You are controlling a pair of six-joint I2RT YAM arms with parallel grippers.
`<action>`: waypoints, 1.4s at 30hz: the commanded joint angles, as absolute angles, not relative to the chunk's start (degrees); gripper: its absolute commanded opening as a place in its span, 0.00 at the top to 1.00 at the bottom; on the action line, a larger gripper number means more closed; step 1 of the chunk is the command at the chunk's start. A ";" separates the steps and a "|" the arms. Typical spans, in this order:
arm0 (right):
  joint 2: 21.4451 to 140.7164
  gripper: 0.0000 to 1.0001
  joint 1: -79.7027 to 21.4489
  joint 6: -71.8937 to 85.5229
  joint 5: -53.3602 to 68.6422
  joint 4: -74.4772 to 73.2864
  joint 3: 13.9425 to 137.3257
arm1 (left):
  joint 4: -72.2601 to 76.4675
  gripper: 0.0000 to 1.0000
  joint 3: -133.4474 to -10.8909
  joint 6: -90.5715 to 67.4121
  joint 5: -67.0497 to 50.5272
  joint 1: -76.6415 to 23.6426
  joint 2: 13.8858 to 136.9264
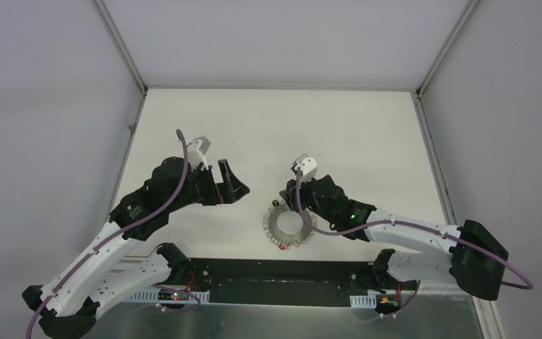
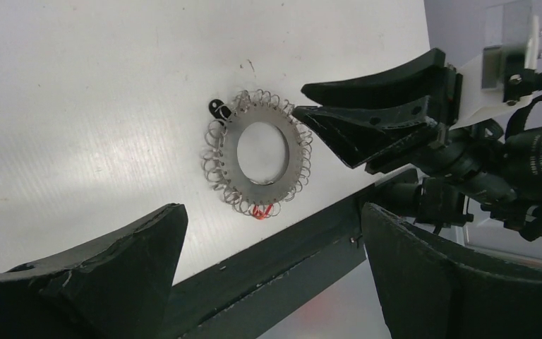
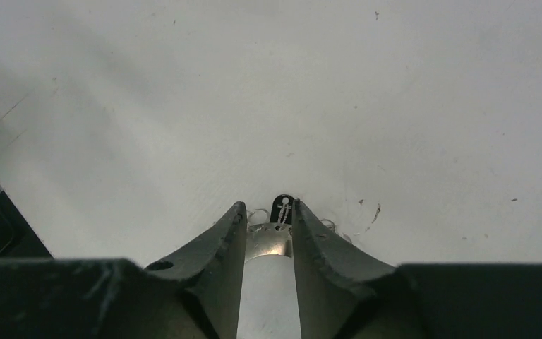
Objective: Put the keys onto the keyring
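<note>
The keyring [image 1: 289, 226] is a silvery disc fringed with wire loops, lying flat on the white table [image 1: 275, 127] near its front edge. A small dark-and-silver key [image 3: 283, 208] lies at its far rim, also seen from the left wrist as the dark key [image 2: 217, 108]. A red key piece [image 2: 261, 210] sits among the loops at the near rim. My right gripper [image 3: 267, 212] is low over the far rim of the keyring [image 3: 272, 240], its jaws a narrow gap apart with nothing clamped. My left gripper [image 1: 234, 192] hovers wide open to the left of the ring, holding nothing.
A black rail [image 1: 282, 272] runs along the table's front edge just in front of the keyring [image 2: 257, 150]. White walls enclose the table on three sides. The right arm's fingers [image 2: 367, 113] reach in from the right in the left wrist view.
</note>
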State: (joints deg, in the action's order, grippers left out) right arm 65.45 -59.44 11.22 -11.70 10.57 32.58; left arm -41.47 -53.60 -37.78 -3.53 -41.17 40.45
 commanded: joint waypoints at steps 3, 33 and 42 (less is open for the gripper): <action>63.60 0.51 -58.43 11.38 -14.17 15.47 35.09 | -38.76 0.01 -51.98 -36.70 -6.14 -40.96 41.60; 48.37 0.00 -8.08 2.81 -7.88 5.56 22.42 | 11.81 0.01 -22.26 -0.98 39.03 -24.79 47.99; 64.16 0.00 -5.89 0.71 -11.52 28.25 17.74 | 37.82 0.01 -18.42 0.60 35.68 -20.58 71.98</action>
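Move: The full keyring already lies flat on the table, its middle roughly 14 cm below my right hand and about 3 cm back, neither left nor right. Its black fob is some 5 cm ahead and 5 cm left of that hand; the red key head is about 10 cm back and 2 cm left. From my left hand the keyring's middle is about 13 cm to the right, 2 cm ahead and 25 cm down. I leave the keyring and part my arms. My right hand finishes opening wide, lifts about 4 cm, swings some 28 cm right and 10 cm forward while turning about 45 degrees clockwise, then sinks. My left hand, still open, first dips, then sweeps left, forward and down, roughly 16 cm each way, turning counter-clockwise and rolling its left side up. ##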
